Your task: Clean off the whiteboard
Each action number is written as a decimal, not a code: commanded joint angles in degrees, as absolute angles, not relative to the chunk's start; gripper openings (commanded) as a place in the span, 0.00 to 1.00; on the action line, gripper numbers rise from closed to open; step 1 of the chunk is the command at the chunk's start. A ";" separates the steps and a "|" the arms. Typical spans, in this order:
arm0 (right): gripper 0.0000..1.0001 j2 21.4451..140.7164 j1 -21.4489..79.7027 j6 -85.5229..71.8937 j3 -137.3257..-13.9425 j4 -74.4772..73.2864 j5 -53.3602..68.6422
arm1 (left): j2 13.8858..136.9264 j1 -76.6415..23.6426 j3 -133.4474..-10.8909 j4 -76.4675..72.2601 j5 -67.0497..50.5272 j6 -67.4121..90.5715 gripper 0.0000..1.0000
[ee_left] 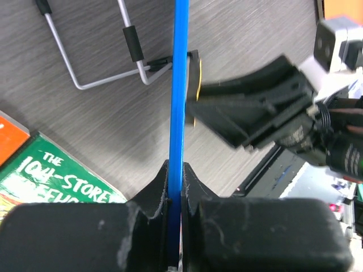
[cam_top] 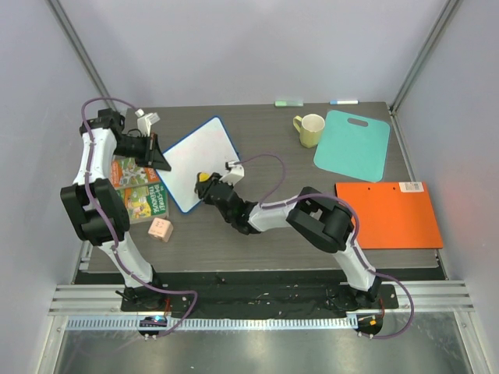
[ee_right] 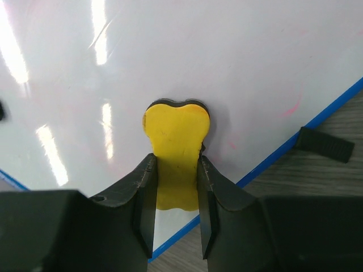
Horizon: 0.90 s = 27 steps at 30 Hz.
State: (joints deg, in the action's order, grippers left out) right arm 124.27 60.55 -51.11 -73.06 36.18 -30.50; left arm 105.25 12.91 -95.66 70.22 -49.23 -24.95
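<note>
The whiteboard (cam_top: 201,156), white with a thin blue rim, lies tilted at the table's centre-left. My left gripper (cam_top: 161,161) is shut on its left edge. In the left wrist view the blue rim (ee_left: 181,85) runs edge-on between the closed fingertips of the left gripper (ee_left: 176,173). My right gripper (cam_top: 209,187) is shut on a yellow eraser (cam_top: 204,178), which presses on the board near its lower right edge. In the right wrist view the eraser (ee_right: 177,127) sits between the fingers of the right gripper (ee_right: 177,170) against the whiteboard (ee_right: 227,56). Faint pink smudges (ee_right: 292,107) remain near the rim.
A cream mug (cam_top: 310,130) and a teal cutting board (cam_top: 355,144) sit at the back right. An orange folder (cam_top: 386,214) lies right of my right arm. Picture books (cam_top: 136,191) and a small pink block (cam_top: 160,229) are at the left. A wire stand (ee_left: 96,51) shows under the board.
</note>
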 commanded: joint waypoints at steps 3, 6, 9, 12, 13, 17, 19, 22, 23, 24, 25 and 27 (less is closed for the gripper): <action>0.01 129.73 67.94 -54.14 -75.76 33.22 -16.08 | 103.36 10.90 -96.77 72.51 -55.72 -23.29 0.00; 0.01 128.50 67.85 -54.49 -74.27 33.66 -17.74 | 103.10 10.99 -96.68 72.42 -55.28 -23.20 0.00; 0.01 126.31 66.36 -54.23 -72.51 33.75 -20.21 | 102.75 10.99 -96.42 72.33 -54.85 -23.38 0.00; 0.01 122.98 64.00 -53.00 -71.63 33.49 -20.57 | 101.87 10.99 -95.45 71.72 -54.32 -23.38 0.00; 0.01 121.92 63.29 -52.13 -71.28 33.40 -20.91 | 101.34 10.99 -95.10 71.46 -53.88 -23.47 0.00; 0.01 114.71 60.91 -49.14 -67.78 32.96 -24.68 | 100.46 11.34 -93.26 70.23 -53.70 -23.29 0.00; 0.01 111.73 58.55 -48.34 -66.89 32.08 -25.75 | 100.28 11.95 -92.99 69.79 -53.79 -23.20 0.00; 0.01 110.31 54.69 -46.50 -67.41 30.15 -25.75 | 100.37 12.22 -92.90 69.79 -54.23 -23.20 0.00; 0.01 110.04 53.80 -45.80 -67.76 30.15 -26.10 | 100.28 12.30 -92.99 69.79 -54.14 -23.12 0.00; 0.01 109.87 53.18 -44.22 -68.37 29.19 -26.80 | 100.37 12.39 -93.08 69.79 -54.14 -23.20 0.00; 0.01 109.69 51.78 -43.60 -68.99 28.48 -26.89 | 100.28 12.39 -92.99 69.79 -54.23 -23.29 0.00; 0.01 110.21 50.37 -42.28 -70.83 27.78 -26.20 | 100.20 12.57 -92.99 69.70 -54.23 -23.29 0.00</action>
State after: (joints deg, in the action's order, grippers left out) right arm 112.44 53.10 -46.87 -67.16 29.56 -24.49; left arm 103.22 12.29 -93.01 68.55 -50.30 -24.12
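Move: The whiteboard leans on its stand facing the right hand, whose held eraser already rests on the lower part. The board's middle lies about 5 cm ahead of that hand, 2 cm to its left and 2 cm higher. The green book lies some 18 cm left, 4 cm back and 8 cm lower, and the wooden block 13 cm left, 11 cm back and equally low. From the left hand, pinching the upper left corner, the board's middle is about 3 cm ahead, 10 cm right and 6 cm lower. The whiteboard is wiped by the right hand's eraser in a last stretch back and left, about 6 cm towards the near-left end. The hand then reverses and comes off the face, swinging right and forward some 12 cm and rising about 4 cm. Its grip on the eraser stays; the left hand keeps pinching the board's corner, swaying barely a centimetre. ##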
